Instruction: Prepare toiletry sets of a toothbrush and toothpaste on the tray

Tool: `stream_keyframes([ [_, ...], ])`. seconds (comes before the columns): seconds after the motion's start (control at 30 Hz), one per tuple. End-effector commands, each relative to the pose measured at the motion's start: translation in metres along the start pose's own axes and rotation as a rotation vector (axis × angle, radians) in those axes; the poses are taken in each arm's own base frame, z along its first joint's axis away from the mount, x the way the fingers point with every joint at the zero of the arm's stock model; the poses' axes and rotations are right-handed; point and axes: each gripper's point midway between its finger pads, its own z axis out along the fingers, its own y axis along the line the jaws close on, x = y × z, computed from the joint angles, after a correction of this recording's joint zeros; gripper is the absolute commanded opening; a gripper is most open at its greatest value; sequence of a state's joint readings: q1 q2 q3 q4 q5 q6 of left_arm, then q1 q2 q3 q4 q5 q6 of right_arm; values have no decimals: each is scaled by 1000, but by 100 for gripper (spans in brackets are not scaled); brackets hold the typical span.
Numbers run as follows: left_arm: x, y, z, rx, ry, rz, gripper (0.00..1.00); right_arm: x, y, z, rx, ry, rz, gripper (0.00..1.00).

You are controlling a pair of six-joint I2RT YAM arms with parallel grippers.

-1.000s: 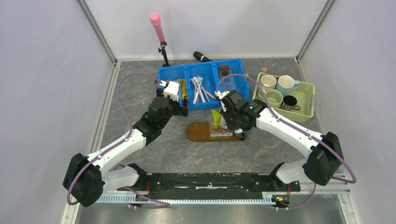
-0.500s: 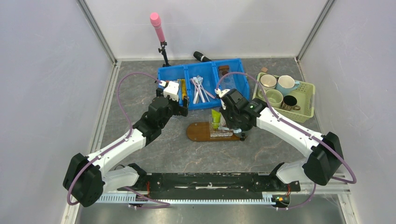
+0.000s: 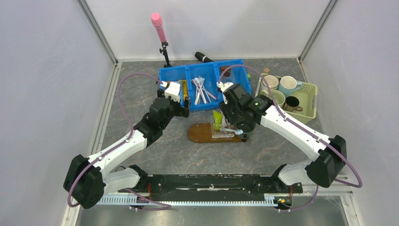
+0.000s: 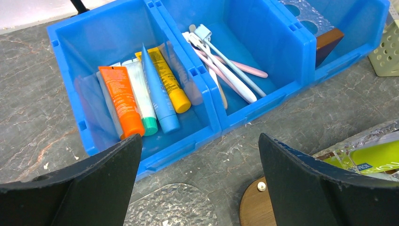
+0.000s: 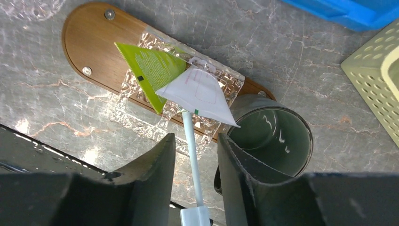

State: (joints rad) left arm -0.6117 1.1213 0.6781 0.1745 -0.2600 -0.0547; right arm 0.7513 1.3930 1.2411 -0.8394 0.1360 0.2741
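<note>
The dark brown oval tray lies in front of the blue bin. On it, in crinkled clear plastic, stand a bright green toothpaste tube and a white one. The light blue toothbrush rises from there between my right gripper's fingers, with a gap on each side, so that gripper is open. It hovers over the tray's right end. My left gripper is wide open and empty, above the table in front of the bin.
The bin's left compartment holds orange, white, blue and yellow tubes; the middle one holds several toothbrushes. A dark cup stands at the tray's right end. A pale green basket with mugs is at the right. A pink microphone stands behind.
My right arm has risen and shifted slightly away from the tray. The left arm has not moved.
</note>
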Motion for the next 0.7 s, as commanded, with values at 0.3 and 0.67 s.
stream_keyframes([
  [0.3,-73,-16,22,34,-34,-120,99,-64,-41,-86,179,-286,37,78],
  [0.67,-50,-48,121,-62,334,-289,95,-67,-89,-95,364,-328,120,89],
])
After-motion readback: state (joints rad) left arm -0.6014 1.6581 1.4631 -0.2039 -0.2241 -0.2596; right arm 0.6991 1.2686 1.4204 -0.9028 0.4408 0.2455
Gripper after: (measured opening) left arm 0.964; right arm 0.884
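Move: The toothbrushes lying in the blue bin's middle compartment are about 13 cm ahead of my left hand, 12 cm to its right and 16 cm below; the toothpaste tubes are 13 cm ahead and almost in line. From my right hand those toothbrushes are some 21 cm ahead and 18 cm left. The placed toothbrush lies just below it, 4 cm left; the clear holder is 9 cm left and 1 ahead, the glass mug 3 ahead and 2 right. My right hand, already off the placed toothbrush, climbs away about 10 cm, swinging right and a little forward, its fingers opening wide and tilting up some 20 degrees as it turns slightly clockwise. After a short wait my open left hand sweeps about 13 cm forward and right, over the bin towards the loose toothbrushes, rising first and just starting to sink, fingertips tipping down. ##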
